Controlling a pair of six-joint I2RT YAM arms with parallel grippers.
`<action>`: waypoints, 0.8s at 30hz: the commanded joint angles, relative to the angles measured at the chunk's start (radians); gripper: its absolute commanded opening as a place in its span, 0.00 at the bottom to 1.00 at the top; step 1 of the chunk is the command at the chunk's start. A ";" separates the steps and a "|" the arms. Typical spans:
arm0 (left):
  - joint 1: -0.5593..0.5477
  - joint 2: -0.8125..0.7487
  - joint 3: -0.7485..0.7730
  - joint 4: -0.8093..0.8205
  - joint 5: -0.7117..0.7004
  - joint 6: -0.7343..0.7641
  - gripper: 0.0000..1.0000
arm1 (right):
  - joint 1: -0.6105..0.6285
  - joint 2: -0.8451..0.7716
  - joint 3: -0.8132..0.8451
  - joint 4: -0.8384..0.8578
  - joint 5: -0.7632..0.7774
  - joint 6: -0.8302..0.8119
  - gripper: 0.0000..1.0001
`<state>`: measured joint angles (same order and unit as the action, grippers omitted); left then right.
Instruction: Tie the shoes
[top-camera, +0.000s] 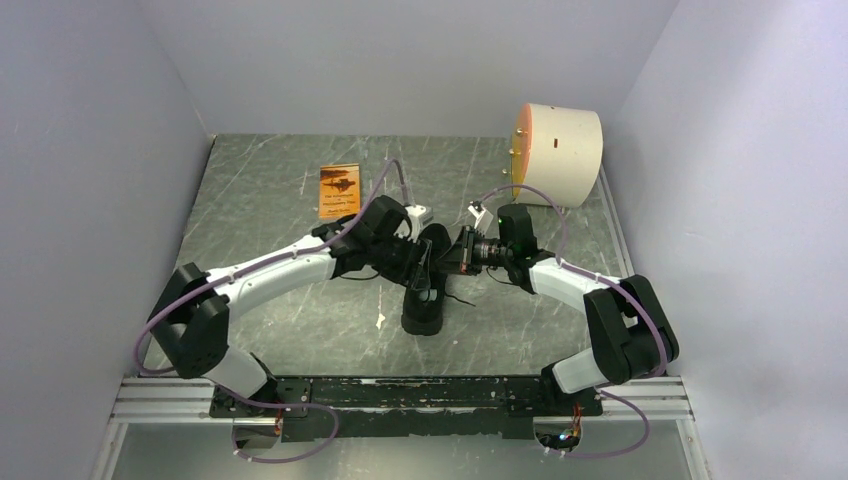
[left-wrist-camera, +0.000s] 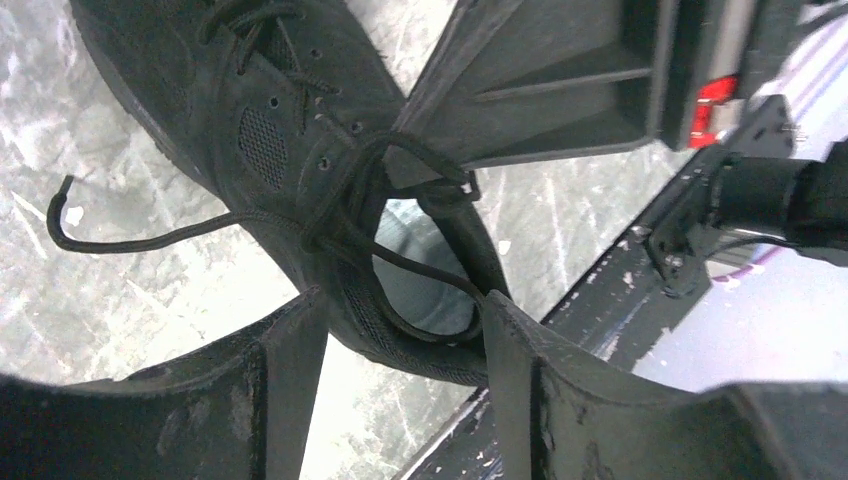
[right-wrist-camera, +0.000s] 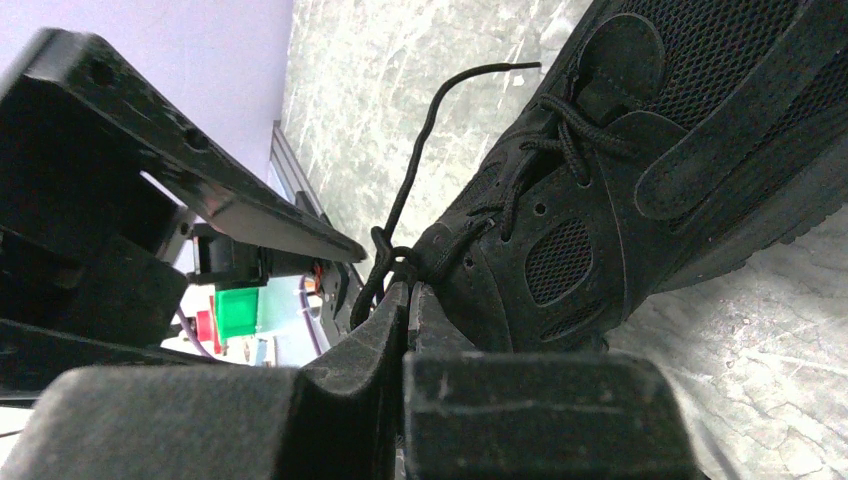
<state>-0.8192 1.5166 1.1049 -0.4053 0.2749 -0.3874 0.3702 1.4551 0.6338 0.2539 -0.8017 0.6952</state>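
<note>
The black sneaker (top-camera: 424, 300) stands mid-table, toe toward the back, and my two grippers meet at its collar. In the left wrist view the shoe (left-wrist-camera: 250, 110) shows its pale insole (left-wrist-camera: 425, 295). My left gripper (left-wrist-camera: 400, 305) is open and straddles the heel collar, holding nothing. One lace end (left-wrist-camera: 60, 212) trails loose on the table. My right gripper (right-wrist-camera: 410, 290) is shut on a lace loop (right-wrist-camera: 385, 262) at the top eyelets. A free lace end (right-wrist-camera: 470, 75) curls up above it. From above, the left gripper (top-camera: 422, 262) and right gripper (top-camera: 452, 252) nearly touch.
An orange card (top-camera: 339, 190) lies at the back left of the dark marbled table (top-camera: 280, 320). A cream cylinder (top-camera: 557, 155) stands at the back right. A small pale scrap (top-camera: 381, 320) lies left of the shoe. Pale walls close three sides, and a metal rail (top-camera: 400, 395) runs along the near edge.
</note>
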 joint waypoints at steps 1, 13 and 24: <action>-0.037 0.039 0.038 -0.038 -0.147 -0.025 0.61 | 0.001 0.014 0.015 0.007 -0.010 -0.019 0.00; -0.058 0.097 0.098 -0.021 -0.145 0.004 0.55 | 0.003 0.015 0.022 0.007 -0.012 -0.019 0.00; -0.066 0.109 0.117 -0.035 -0.187 0.032 0.24 | 0.006 0.013 0.025 0.004 -0.009 -0.014 0.00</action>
<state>-0.8780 1.6215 1.1866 -0.4320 0.1226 -0.3775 0.3706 1.4559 0.6338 0.2539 -0.8040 0.6914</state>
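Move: The left hand, fingers spread over the shoe's throat, goes for the lace crossing next to the right fingertips: about 2 cm ahead, 1 cm to its right and 2 cm below. The right fingers' pinch on the lace lies some 3 cm ahead, 3 cm to the right and 2 cm lower; the shoe opening is about 2 cm back, 1 cm right and 6 cm below. From the right hand the crossing is roughly 2 cm left, 1 cm back, level. The left hand sinks about 3 cm towards the lace crossing, fingers pointing down and to the right and the wrist tilting a few degrees, then eases forward and to the right by little more than 1 cm each while rising again about 1 cm. Its fingers narrow from well open to roughly half that gap around the lace beside the right fingertips, not yet shut, while the right hand stays still and keeps its shut pinch on the lace. ##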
